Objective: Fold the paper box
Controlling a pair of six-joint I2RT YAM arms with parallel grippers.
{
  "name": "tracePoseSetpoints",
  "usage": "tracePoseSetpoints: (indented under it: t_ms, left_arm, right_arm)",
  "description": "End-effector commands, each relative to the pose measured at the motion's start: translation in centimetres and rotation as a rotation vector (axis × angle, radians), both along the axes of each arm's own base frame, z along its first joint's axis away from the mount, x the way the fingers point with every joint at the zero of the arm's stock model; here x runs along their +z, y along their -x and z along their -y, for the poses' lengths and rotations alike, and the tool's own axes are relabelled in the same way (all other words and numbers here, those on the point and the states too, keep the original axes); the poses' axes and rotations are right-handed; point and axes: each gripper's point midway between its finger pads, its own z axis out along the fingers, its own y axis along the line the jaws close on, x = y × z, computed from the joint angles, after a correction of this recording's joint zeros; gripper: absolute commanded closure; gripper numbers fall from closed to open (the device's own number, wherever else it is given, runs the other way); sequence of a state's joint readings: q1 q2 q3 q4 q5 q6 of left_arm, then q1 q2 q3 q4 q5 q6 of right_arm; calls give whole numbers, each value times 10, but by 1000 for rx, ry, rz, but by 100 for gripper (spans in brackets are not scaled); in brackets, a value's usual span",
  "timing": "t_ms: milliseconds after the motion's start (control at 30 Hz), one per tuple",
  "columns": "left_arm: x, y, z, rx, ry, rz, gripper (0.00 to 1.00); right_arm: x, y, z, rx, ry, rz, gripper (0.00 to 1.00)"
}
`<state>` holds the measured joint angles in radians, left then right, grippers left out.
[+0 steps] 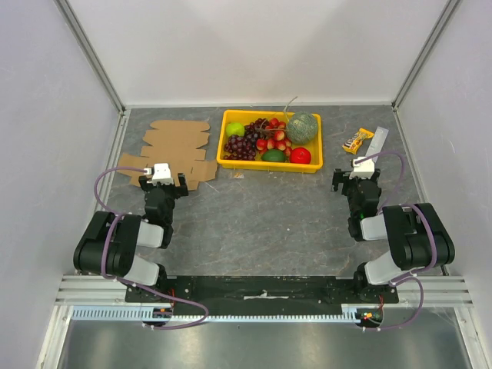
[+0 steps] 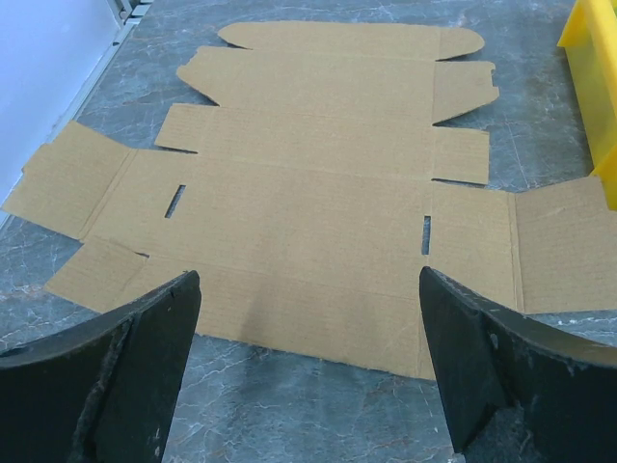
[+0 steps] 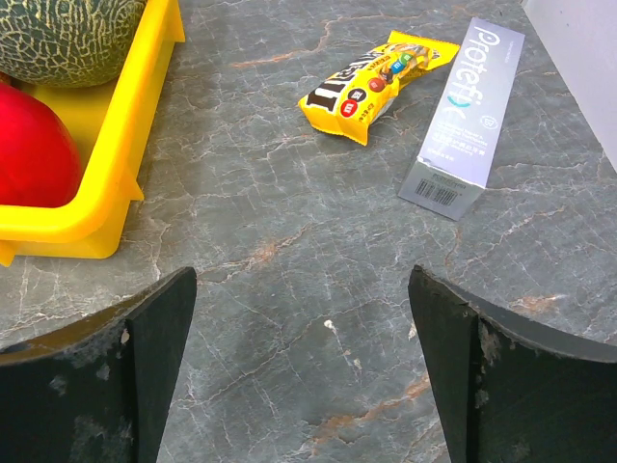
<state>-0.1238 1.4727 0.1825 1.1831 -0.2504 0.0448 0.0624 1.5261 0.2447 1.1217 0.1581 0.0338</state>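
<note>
The paper box [image 1: 175, 146] lies as a flat, unfolded brown cardboard sheet with rounded flaps at the back left of the table, left of the yellow tray. Seen from the left wrist, the sheet [image 2: 308, 183] spreads flat ahead, its near edge just in front of the fingertips. My left gripper [image 1: 163, 182] hovers at the sheet's near edge, open and empty [image 2: 308, 289]. My right gripper [image 1: 355, 179] is over bare table at the right, far from the sheet, open with nothing between its fingers [image 3: 304, 285].
A yellow tray [image 1: 268, 162] filled with fruit stands at the back centre. A candy bag [image 3: 376, 82] and a slim white carton [image 3: 463, 116] lie at the back right. White walls enclose the table on three sides.
</note>
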Motion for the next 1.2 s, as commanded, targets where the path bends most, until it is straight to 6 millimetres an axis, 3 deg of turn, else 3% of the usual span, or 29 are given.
tracePoseSetpoints:
  t_ms: [0,367,500,567,667,767,933,1167]
  left_arm:
    - [20,-7,3,-6,43,69,0]
    - [20,-7,3,-6,42,68,0]
    - [23,-4,-6,53,39,77,0]
    - [34,-2,2,6,32,108,0]
    - [52,2,-2,115,5,84,0]
    - [73,-1,2,154,136,63,0]
    - [97,0,20,98,264,-3,0]
    - [103,14,33,82,367,-154,0]
  right_arm:
    - [14,-4,0,1,1,59,2]
    - [15,-5,1,-2,-1,61,2]
    - [18,-4,5,-36,-14,71,2]
    - [27,-1,15,-99,-25,71,2]
    - [42,-2,22,-155,-49,26,2]
    - [66,-10,27,-248,-166,-30,2]
    - [76,-16,27,-313,-211,-183,2]
    - [79,-22,-18,-120,-360,-273,2]
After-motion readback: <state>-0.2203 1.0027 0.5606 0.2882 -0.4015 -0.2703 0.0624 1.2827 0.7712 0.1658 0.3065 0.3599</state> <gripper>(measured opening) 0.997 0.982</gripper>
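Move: The flat carton lies on the table with its middle about 12 cm ahead of my left hand, 2 cm to its right and 10 cm below; the fruit tray's middle is some 34 cm right and 15 cm ahead of this same hand. From my right hand the carton's middle is about 60 cm left and 11 cm ahead; the candy bag lies 14 cm ahead and 1 cm right, the white box 12 cm ahead and 6 cm right. I wait briefly, then lift both hands off quickly with empty, wide-open fingers. My left hand climbs about 12 cm above the near side of the carton, drifts slightly right and rolls its left side down some 15 degrees; my right hand rises about 10 cm while reaching a little forward towards the candy bag, rolling its left side up and swinging clockwise. ##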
